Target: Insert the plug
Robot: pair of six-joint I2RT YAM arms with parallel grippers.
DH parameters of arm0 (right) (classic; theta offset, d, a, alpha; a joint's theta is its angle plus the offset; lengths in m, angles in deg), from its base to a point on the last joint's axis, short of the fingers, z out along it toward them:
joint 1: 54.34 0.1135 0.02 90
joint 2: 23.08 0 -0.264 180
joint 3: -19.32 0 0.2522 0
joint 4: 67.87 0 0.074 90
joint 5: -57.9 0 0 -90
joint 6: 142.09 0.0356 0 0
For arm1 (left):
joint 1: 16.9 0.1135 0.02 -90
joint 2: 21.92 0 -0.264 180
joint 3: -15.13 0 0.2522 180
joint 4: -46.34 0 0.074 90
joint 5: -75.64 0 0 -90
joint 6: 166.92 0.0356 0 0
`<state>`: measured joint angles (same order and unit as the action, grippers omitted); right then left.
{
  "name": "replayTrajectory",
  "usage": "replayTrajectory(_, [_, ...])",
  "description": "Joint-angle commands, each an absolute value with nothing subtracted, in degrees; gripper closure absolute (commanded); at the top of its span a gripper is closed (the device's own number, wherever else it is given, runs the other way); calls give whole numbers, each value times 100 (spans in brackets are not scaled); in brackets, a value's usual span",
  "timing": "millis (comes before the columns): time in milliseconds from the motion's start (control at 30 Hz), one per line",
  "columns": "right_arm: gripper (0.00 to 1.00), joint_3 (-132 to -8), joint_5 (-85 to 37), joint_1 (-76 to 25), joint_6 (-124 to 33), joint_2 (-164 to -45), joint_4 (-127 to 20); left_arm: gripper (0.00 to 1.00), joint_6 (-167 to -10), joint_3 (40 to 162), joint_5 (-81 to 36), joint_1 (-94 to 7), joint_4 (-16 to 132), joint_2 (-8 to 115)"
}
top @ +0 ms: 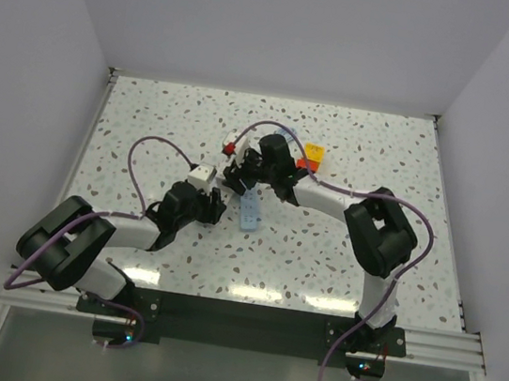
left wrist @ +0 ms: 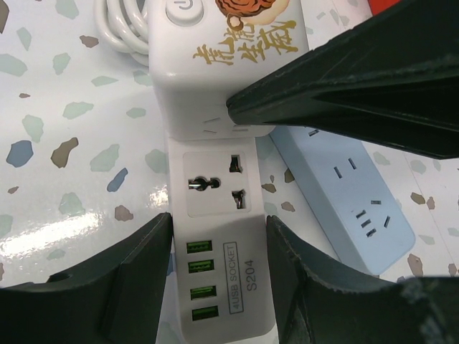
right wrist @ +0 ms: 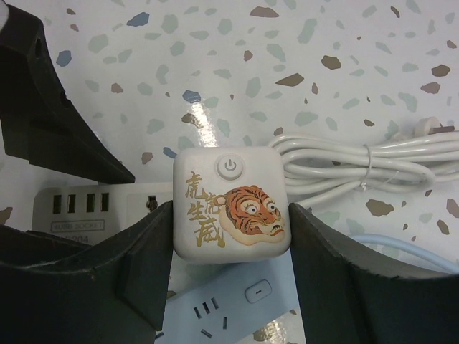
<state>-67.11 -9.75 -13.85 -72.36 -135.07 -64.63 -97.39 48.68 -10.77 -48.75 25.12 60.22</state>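
The plug point(right wrist: 233, 204) is a white cube with a tiger face and a power button, and its white cord point(right wrist: 344, 165) is bundled behind it. My right gripper point(right wrist: 231, 215) is shut on the cube's two sides. The cube sits over the far end of a white socket strip point(left wrist: 215, 215) that has one universal socket and several green USB ports. My left gripper point(left wrist: 219, 287) is shut on the strip's near end, a finger pressed to each long side. In the top view both grippers meet at mid-table near the white block point(top: 202, 175).
A pale blue power strip point(left wrist: 351, 193) lies on the speckled table just right of the white one and under the cube point(right wrist: 237, 301). An orange-and-yellow object point(top: 314, 153) lies farther back. White walls enclose the table.
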Motion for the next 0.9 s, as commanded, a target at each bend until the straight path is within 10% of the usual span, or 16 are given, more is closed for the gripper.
replayTrajectory(0, [80, -6476, -1505, -1453, -7283, -13506, -5771, 100, -9977, 4665, -1322, -4757, 2864, 5885])
replayTrajectory(867, [81, -5360, -2067, -1453, -6053, -13216, -6456, 100, -9951, 4181, -1673, -4485, 2328, 5226])
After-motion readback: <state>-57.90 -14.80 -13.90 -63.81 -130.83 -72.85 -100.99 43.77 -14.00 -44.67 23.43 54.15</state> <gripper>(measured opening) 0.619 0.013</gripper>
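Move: The left fingers already hold the white power strip near its USB end; its middle lies about 4 cm ahead and 1 cm right, level with the hand. The held white cube plug is some 9 cm ahead, 3 cm right and 3 cm above. From the right hand, gripping that plug, the strip's middle is about 4 cm back, 2 cm left and 4 cm below, and the blue strip's middle 4 cm back, 6 cm right and 5 cm below. The left fingers lose their side-to-side grip on the white strip and snap fully shut by its left edge, as the left hand shifts about 2 cm left, rises 1 cm and rolls slightly, left side down. Meanwhile the right hand keeps pinching the cube plug over the strip and carries it some 2 cm right and slightly back, turning about 10 degrees clockwise. ##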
